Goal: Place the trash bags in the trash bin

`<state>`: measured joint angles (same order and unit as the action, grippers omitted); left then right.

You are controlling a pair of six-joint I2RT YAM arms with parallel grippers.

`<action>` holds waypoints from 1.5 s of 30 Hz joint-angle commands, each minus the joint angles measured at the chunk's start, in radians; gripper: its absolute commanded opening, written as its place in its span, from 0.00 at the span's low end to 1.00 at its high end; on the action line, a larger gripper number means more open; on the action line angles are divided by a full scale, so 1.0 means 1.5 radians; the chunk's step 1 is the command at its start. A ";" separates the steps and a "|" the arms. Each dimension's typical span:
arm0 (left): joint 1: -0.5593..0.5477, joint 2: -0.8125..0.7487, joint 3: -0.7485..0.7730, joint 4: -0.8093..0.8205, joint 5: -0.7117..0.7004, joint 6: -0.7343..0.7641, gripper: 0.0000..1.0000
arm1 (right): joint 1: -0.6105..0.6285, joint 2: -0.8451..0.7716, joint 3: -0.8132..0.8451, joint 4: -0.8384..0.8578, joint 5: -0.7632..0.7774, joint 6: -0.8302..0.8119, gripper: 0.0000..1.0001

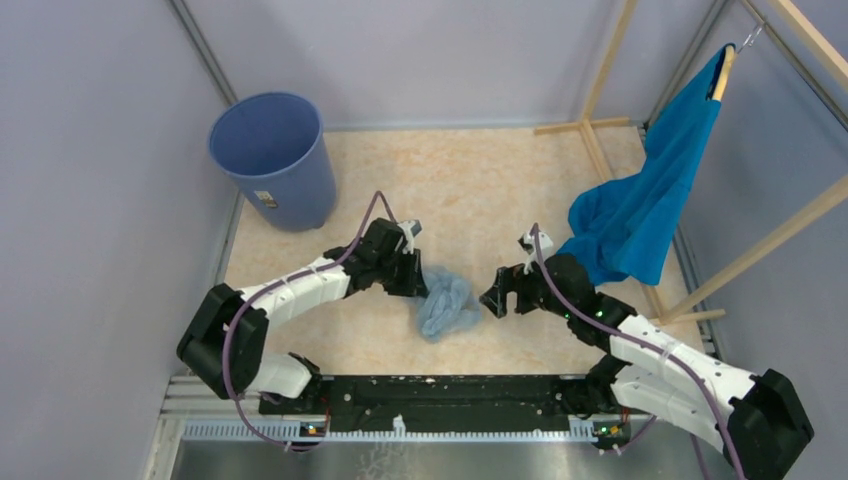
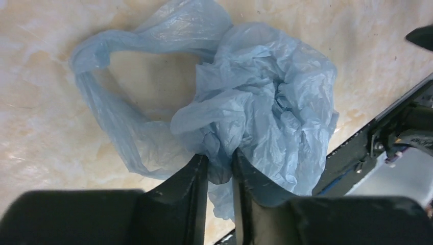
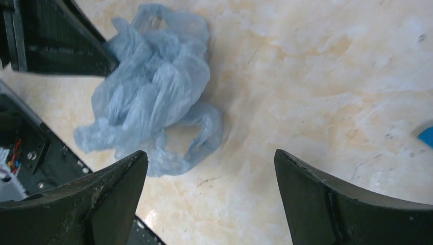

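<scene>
A crumpled pale-blue trash bag (image 1: 446,304) lies on the beige table between the two arms. It fills the left wrist view (image 2: 255,107) and shows in the right wrist view (image 3: 153,87). My left gripper (image 1: 418,285) is shut on a fold of the bag at its left edge; in the left wrist view (image 2: 220,162) the film is pinched between the jaws. My right gripper (image 1: 494,300) is open and empty just right of the bag; in the right wrist view (image 3: 210,155) its jaws stand wide apart over bare table. The round blue trash bin (image 1: 274,158) stands upright at the far left.
A teal cloth (image 1: 645,205) on a wooden hanger hangs from a wooden frame (image 1: 600,120) at the far right. Grey walls close in the table. A black base rail (image 1: 450,395) runs along the near edge.
</scene>
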<state>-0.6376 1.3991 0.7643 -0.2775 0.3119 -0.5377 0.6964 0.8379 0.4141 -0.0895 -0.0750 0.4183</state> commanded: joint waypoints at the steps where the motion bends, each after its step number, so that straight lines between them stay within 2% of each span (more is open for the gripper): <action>1: 0.001 -0.054 0.013 0.018 -0.034 -0.013 0.20 | -0.005 -0.015 -0.015 0.055 -0.080 0.042 0.93; 3: 0.006 -0.100 0.021 0.010 -0.032 -0.012 0.05 | -0.006 -0.016 -0.013 0.056 -0.091 0.045 0.93; 5: 0.013 -0.147 0.026 0.009 -0.021 -0.014 0.00 | -0.012 -0.014 -0.008 0.080 -0.112 0.047 0.93; 11: 0.029 -0.308 -0.002 0.077 0.004 -0.045 0.00 | -0.020 -0.005 -0.003 0.169 -0.218 0.072 0.92; 16: 0.032 -0.384 -0.033 0.144 0.047 -0.068 0.00 | -0.033 -0.019 -0.010 0.237 -0.229 0.154 0.89; 18: 0.032 -0.402 -0.036 0.150 0.055 -0.068 0.00 | -0.049 -0.061 -0.033 0.303 -0.223 0.225 0.90; 20: 0.032 -0.421 -0.042 0.163 0.064 -0.064 0.00 | -0.059 -0.096 -0.078 0.401 -0.223 0.286 0.98; 22: 0.032 -0.444 -0.054 0.179 0.068 -0.062 0.00 | -0.066 -0.105 -0.089 0.472 -0.233 0.314 0.99; 30: 0.032 -0.513 -0.101 0.231 0.063 -0.068 0.00 | -0.065 -0.019 -0.028 0.558 -0.308 0.350 0.99; 35: 0.032 -0.522 -0.105 0.224 0.056 -0.065 0.00 | -0.066 0.036 -0.021 0.663 -0.344 0.392 0.99; 39: 0.033 -0.538 -0.093 0.194 0.014 -0.061 0.00 | -0.065 0.057 -0.033 0.743 -0.379 0.412 0.99; 42: 0.032 -0.548 -0.079 0.151 -0.036 -0.052 0.00 | -0.065 0.047 -0.045 0.755 -0.383 0.409 0.99; 45: 0.032 -0.547 -0.071 0.140 -0.052 -0.045 0.00 | -0.066 0.034 -0.029 0.713 -0.380 0.387 0.99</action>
<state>-0.5922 0.5907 0.6193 -0.0479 0.3035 -0.6281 0.6052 0.9184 0.3355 0.9253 -0.6201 1.0225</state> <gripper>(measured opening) 0.008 0.985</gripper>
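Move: The trash bag lies crumpled under the left fingers, a little of it already between them. Its middle is about 5 cm to the left hand's right, 2 cm back and 2 cm below. From the left hand the trash bin stands some 30 cm to the left and 24 cm ahead, its middle about 10 cm higher. From the open right hand the bag lies about 10 cm left, 3 cm back and 7 cm below. Left fingers shut on the trash bag and lift about 22 cm; open right hand rises some 17, tilting up. ##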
